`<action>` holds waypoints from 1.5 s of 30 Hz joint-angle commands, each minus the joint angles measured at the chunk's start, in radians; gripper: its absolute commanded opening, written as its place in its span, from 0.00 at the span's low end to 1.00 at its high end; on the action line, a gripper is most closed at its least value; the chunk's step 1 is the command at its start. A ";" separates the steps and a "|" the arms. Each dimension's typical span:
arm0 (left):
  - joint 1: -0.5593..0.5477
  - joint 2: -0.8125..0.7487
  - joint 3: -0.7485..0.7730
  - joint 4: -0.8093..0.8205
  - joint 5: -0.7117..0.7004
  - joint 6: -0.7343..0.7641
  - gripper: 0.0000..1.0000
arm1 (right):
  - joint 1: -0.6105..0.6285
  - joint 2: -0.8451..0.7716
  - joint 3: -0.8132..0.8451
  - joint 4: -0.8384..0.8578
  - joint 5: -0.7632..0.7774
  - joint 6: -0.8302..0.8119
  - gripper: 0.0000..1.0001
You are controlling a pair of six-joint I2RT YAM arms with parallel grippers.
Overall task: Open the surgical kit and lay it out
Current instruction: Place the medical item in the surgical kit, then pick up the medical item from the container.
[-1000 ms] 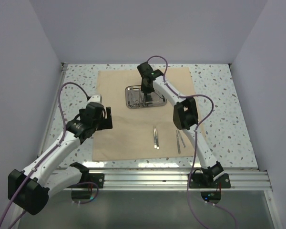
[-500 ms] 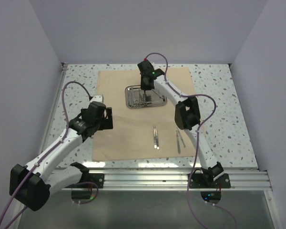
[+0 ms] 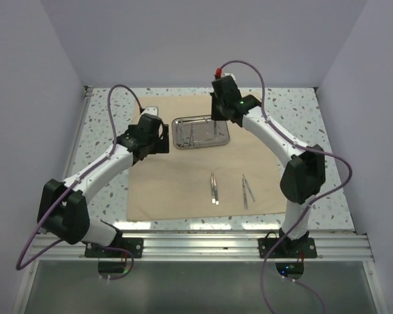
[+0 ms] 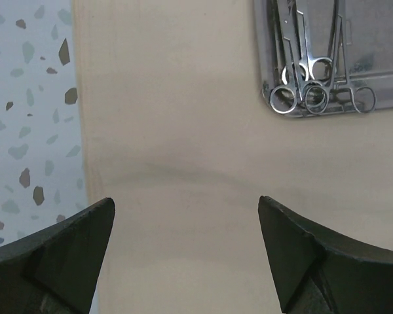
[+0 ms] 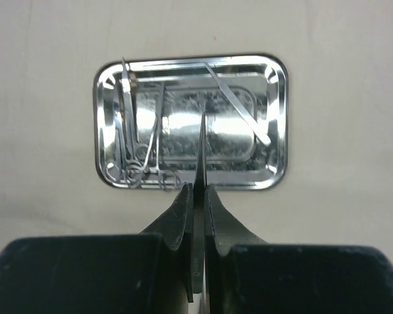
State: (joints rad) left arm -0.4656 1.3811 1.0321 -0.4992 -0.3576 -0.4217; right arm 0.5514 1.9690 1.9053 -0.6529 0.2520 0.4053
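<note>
The tan cloth wrap [image 3: 170,190] lies spread flat on the table. On it stands the shiny steel tray [image 3: 226,140], with ring-handled scissors and forceps [image 5: 141,163] piled at one end and a flat pair of tweezers [image 5: 239,104] lying aslant. My right gripper [image 5: 198,186] hangs over the tray's near rim [image 5: 190,62], shut on a thin steel instrument [image 5: 202,144] seen edge-on. My left gripper [image 4: 185,199] is open and holds nothing, low over bare cloth [image 4: 183,131] left of the tray. From above, the left gripper [image 3: 162,139] sits beside the tray and the right gripper [image 3: 216,119] over it.
Four thin silver instruments lie on the cloth's near half: two [image 3: 213,190] in the middle, two [image 3: 246,191] to their right. Speckled tabletop [image 3: 105,118] borders the cloth on all sides. Grey walls close in the table at the back and sides.
The left arm has swung forward and right, its gripper now beside the tray. The right gripper has risen from the tray and shifted right with the thin instrument between its fingers.
</note>
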 commanded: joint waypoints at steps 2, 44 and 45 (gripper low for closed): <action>-0.004 0.157 0.149 0.117 0.003 0.044 0.94 | 0.028 -0.227 -0.309 0.070 -0.060 0.055 0.00; 0.005 1.001 1.019 0.002 0.071 -0.015 0.67 | 0.171 -0.584 -0.743 -0.017 -0.082 0.052 0.67; 0.008 1.006 1.028 0.005 0.072 -0.023 0.67 | 0.168 -0.585 -0.743 -0.024 -0.079 0.050 0.67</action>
State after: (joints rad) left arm -0.4648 2.3695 1.9942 -0.4992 -0.2661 -0.4126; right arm 0.7254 1.4101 1.1309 -0.6384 0.1406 0.4805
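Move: The right hand, holding tweezers about 18 cm above the cloth, is bound for the pair of laid-out tweezers some 22 cm back and 1 cm to its right. The two scalpels lie about 12 cm right of that pair and level with it; the tray's middle is 6 cm ahead and 4 cm left of this hand. For the empty left hand, the scissors bunch lies 19 cm ahead, 12 cm right and 12 cm below; the tray's middle is 5 cm farther right. The right hand lets go of its tweezers beside the laid-out pair, having swung back some 22 cm and down 13 cm with the fingers tipping about 20 degrees more steeply down, then lifts clear by about 6 cm with its fingers open. Meanwhile the left hand sweeps forward 20 cm and right 12 cm, sinking about 9 cm to the scissors bunch in the tray, its wide-open fingers narrowing partway around it; contact there can't be seen. ##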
